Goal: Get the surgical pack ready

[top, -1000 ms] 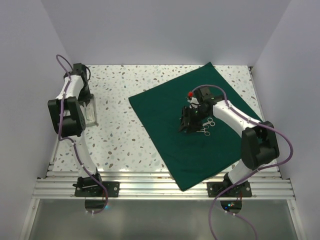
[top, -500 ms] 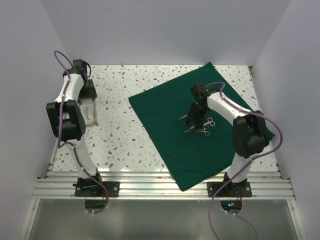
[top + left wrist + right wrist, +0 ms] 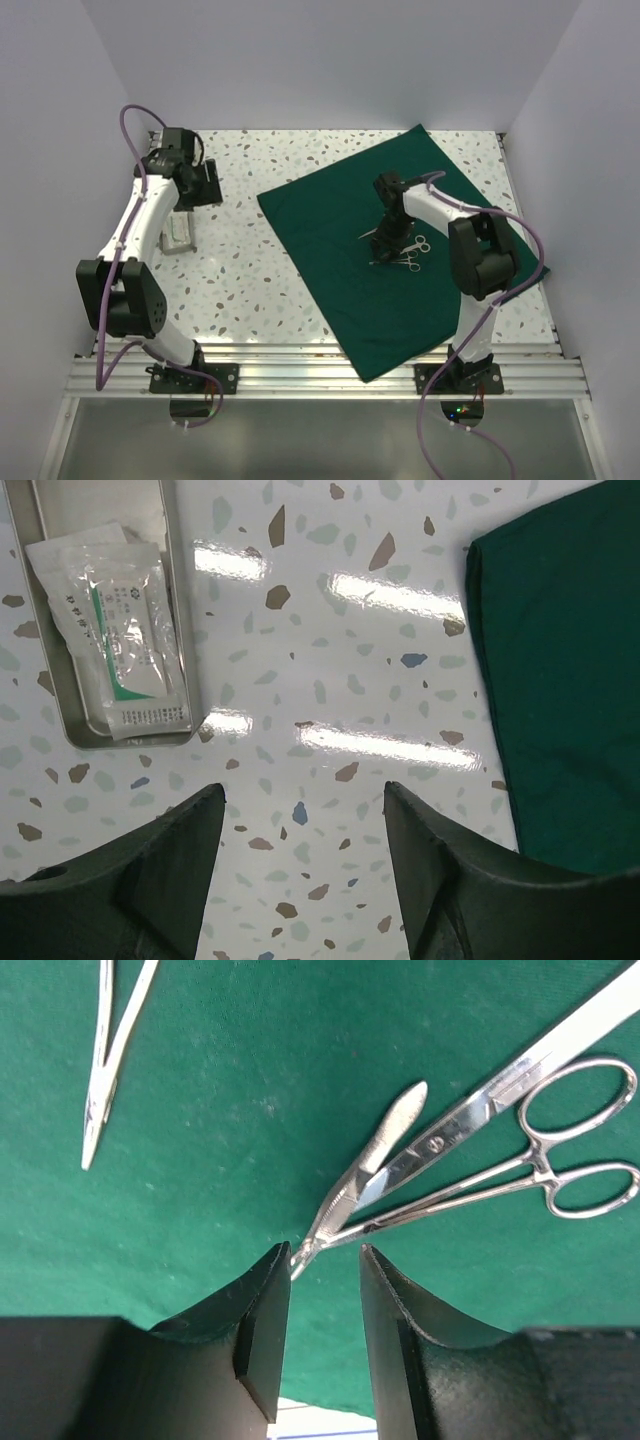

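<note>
The dark green drape (image 3: 330, 215) lies spread flat on the right half of the table. On it rest ring-handled forceps (image 3: 470, 1185), a flat steel instrument (image 3: 500, 1085) crossing them, and tweezers (image 3: 110, 1070). My right gripper (image 3: 325, 1250) hovers low over the drape (image 3: 230, 1140), open by a narrow gap, with the instrument tips just beyond its left fingertip and nothing between the fingers. The small steel tray (image 3: 130, 742) holds white packets (image 3: 120, 630). My left gripper (image 3: 305, 790) stands open over bare table, between tray and drape (image 3: 570, 680).
From above, the tray (image 3: 180, 235) sits near the left wall, with the left gripper (image 3: 208, 185) just behind it. The right gripper (image 3: 385, 232) points down beside the instruments (image 3: 405, 252). White walls close in three sides; a metal rail runs along the near edge.
My left gripper has opened, lifted off the tray and swung to the right. My right gripper has narrowed and come down beside the instruments.
</note>
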### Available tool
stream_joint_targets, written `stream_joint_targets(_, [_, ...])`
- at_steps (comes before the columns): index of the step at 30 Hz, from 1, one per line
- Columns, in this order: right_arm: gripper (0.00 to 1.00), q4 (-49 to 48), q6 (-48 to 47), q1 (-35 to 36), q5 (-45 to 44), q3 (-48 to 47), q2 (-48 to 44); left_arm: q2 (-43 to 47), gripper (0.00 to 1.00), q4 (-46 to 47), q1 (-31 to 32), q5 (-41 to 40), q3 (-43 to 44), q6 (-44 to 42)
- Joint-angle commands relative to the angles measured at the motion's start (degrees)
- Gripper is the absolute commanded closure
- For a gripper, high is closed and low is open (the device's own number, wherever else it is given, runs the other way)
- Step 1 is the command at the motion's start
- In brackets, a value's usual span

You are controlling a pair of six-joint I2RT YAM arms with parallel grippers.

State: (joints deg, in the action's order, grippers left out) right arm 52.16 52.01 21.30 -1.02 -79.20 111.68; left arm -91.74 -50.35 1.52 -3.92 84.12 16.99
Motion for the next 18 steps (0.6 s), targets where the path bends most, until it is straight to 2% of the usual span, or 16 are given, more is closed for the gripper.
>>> stream_joint_targets(1, [0.63,-1.4,2.7,-0.3,-2.4,-2.1,0.9,2.3,0.31,3.0,-0.1,3.0,-2.2,0.8])
stream_joint_targets(5, [0.66,-1.7,3.0,-0.3,-3.1,-2.2,1.8,2.7,0.32,3.7,0.8,5.7,-3.3,1.3])
stream_joint_targets(11, [0.81,-1.5,2.3,-0.2,-3.8,-3.2,2.5,3.2,0.32,4.0,1.8,6.6,-3.6,1.5])
stream_joint_targets(14, [0.92,-1.5,1.3,-0.2,-3.6,-4.1,2.5,3.8,0.32,4.5,1.9,8.2,-3.7,1.6])
stream_joint_targets(16, [0.99,-1.7,-0.3,-0.1,-4.0,-4.6,0.9,4.3,0.31,5.5,1.9,11.2,-4.1,1.6])
stream_joint_targets(18, [1.00,-1.6,-2.8,-0.1,-3.1,-5.4,-0.3,4.6,0.30,7.0,2.0,16.4,-4.7,1.6])
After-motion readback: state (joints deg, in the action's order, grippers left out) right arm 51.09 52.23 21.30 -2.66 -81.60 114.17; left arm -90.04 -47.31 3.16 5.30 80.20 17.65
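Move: The tweezers lie almost under the right hand, their middle about 2 cm ahead and 1 cm below, slanting forward to the right. The near scissors are some 6 cm to the right and 3 cm ahead of this hand, the clamp 6 cm right and 1 cm ahead, the far scissors about 7 cm ahead and 2 cm left, all about 1 cm lower. From the left hand, the tweezers are roughly 38 cm right, 5 cm back and 16 cm below. The right fingers shut from a part-open gap onto the tweezers and pinch them near the middle, pointing straight down just over the cloth, while the hand eases about 1.5 cm forward and sinks slightly at first. The left hand, empty and open, drifts about 4 cm to the right, away from the tray of packs, dipping a little and coming part-way back up. ##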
